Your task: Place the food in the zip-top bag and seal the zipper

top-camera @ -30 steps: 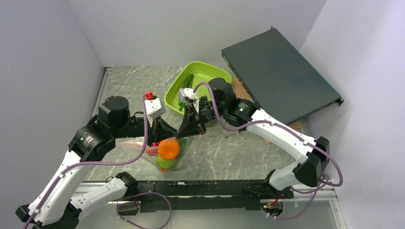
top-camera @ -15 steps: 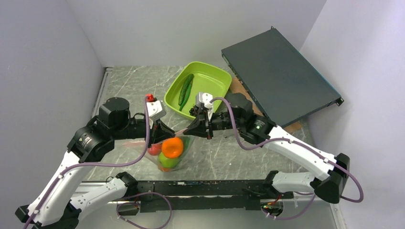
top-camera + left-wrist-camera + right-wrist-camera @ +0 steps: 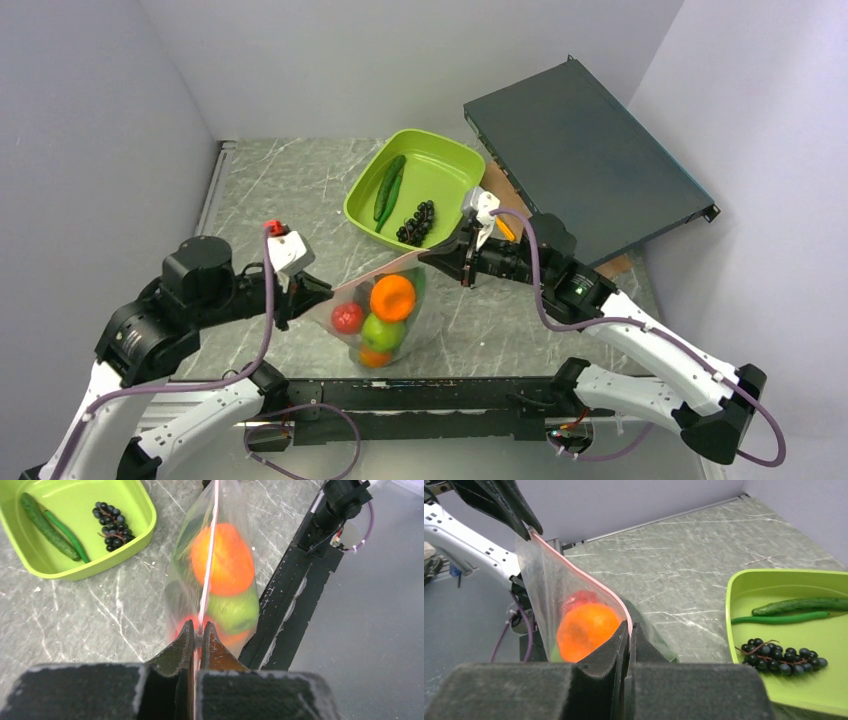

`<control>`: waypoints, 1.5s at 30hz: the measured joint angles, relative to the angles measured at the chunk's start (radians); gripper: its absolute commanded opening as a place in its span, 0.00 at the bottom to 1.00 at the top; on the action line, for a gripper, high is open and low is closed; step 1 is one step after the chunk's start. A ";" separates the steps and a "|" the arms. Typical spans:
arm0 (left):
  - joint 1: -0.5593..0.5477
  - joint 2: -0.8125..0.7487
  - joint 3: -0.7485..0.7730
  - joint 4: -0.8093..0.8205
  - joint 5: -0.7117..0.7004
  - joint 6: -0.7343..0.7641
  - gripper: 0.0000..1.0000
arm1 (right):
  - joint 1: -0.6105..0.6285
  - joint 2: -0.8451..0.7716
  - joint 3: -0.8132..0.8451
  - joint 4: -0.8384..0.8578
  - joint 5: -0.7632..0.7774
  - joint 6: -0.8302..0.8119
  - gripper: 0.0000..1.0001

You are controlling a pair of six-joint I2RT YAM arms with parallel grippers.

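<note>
The clear zip-top bag [image 3: 400, 335] hangs between my two grippers, with its pink zipper [image 3: 385, 270] stretched taut. My left gripper [image 3: 318, 292] is shut on the zipper's left end, and my right gripper [image 3: 442, 258] is shut on its right end. Inside the bag are an orange [image 3: 392, 297], a green apple [image 3: 383, 330] and a red piece [image 3: 347, 317]. The left wrist view has the zipper [image 3: 210, 555] running away from the left gripper [image 3: 199, 630] over the orange [image 3: 227, 560]. From the right wrist, the right gripper [image 3: 630, 627] pinches the strip [image 3: 584, 575] beside the orange [image 3: 586, 630].
A lime-green tray [image 3: 455, 165] at the back holds a cucumber [image 3: 388, 186], a thin green pod and dark grapes [image 3: 417, 221]. A dark flat box [image 3: 585, 155] leans at the back right. A black rail [image 3: 420, 395] runs along the near table edge.
Both grippers have moved apart, the left one to the left and the right one to the right. This pulled the zipper strip out straight. The bag with its food shifted a little right.
</note>
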 measured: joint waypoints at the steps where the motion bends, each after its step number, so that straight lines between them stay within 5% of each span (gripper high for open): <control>1: 0.000 -0.011 0.000 -0.003 -0.008 -0.003 0.00 | 0.000 -0.010 -0.001 -0.006 0.013 0.000 0.00; 13: -0.001 -0.048 -0.002 -0.084 -0.243 -0.177 0.00 | -0.011 -0.072 -0.029 -0.076 0.182 -0.004 0.00; 14: -0.002 -0.050 -0.003 -0.085 -0.261 -0.200 0.04 | -0.010 -0.071 -0.029 -0.078 0.179 -0.004 0.00; 19: -0.003 -0.063 -0.003 -0.120 -0.351 -0.274 0.61 | -0.011 -0.032 -0.018 -0.079 0.146 -0.005 0.00; 23: -0.002 -0.077 0.047 -0.207 -0.444 -0.329 0.80 | 0.023 0.040 0.037 -0.070 0.153 -0.002 0.00; 31: -0.002 -0.107 0.284 -0.255 -0.604 -0.472 0.99 | 0.219 0.373 0.348 -0.062 0.180 0.022 0.00; 39: -0.002 -0.261 0.336 -0.256 -0.645 -0.593 1.00 | 0.206 0.830 0.877 -0.159 0.280 -0.050 0.00; 45: -0.002 -0.273 0.331 -0.259 -0.636 -0.650 1.00 | 0.200 0.996 1.169 -0.215 0.302 -0.193 0.00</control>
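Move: The food-filled bag hangs by its zipper edge between both shut grippers, its middle about 8 cm to the left hand's right, 1 cm ahead and 11 cm below it; from the right hand it is 8 cm left, 5 cm back and as far below. From the right hand, clear table lies roughly 30 cm left and 26 cm ahead, the green bin's middle 28 cm ahead and 2 cm left, and the grapes 20 cm ahead and 1 cm left, all some 26 cm below. Still pinching opposite ends of the zipper edge, the hands first draw about 6 cm farther apart, left hand to the left and right hand to the right, before the left fingers open wide and let go, that hand backing off some 10 cm more to the left, rising about 10 cm and drawing back a little as it turns about 45 degrees counter-clockwise and rolls its left side down. The right hand keeps its shut grip on its end and then swings the bag about 24 cm left and 10 cm forward, lifting it some 8 cm, away from the left hand and out over the clear table left of the green bin. ##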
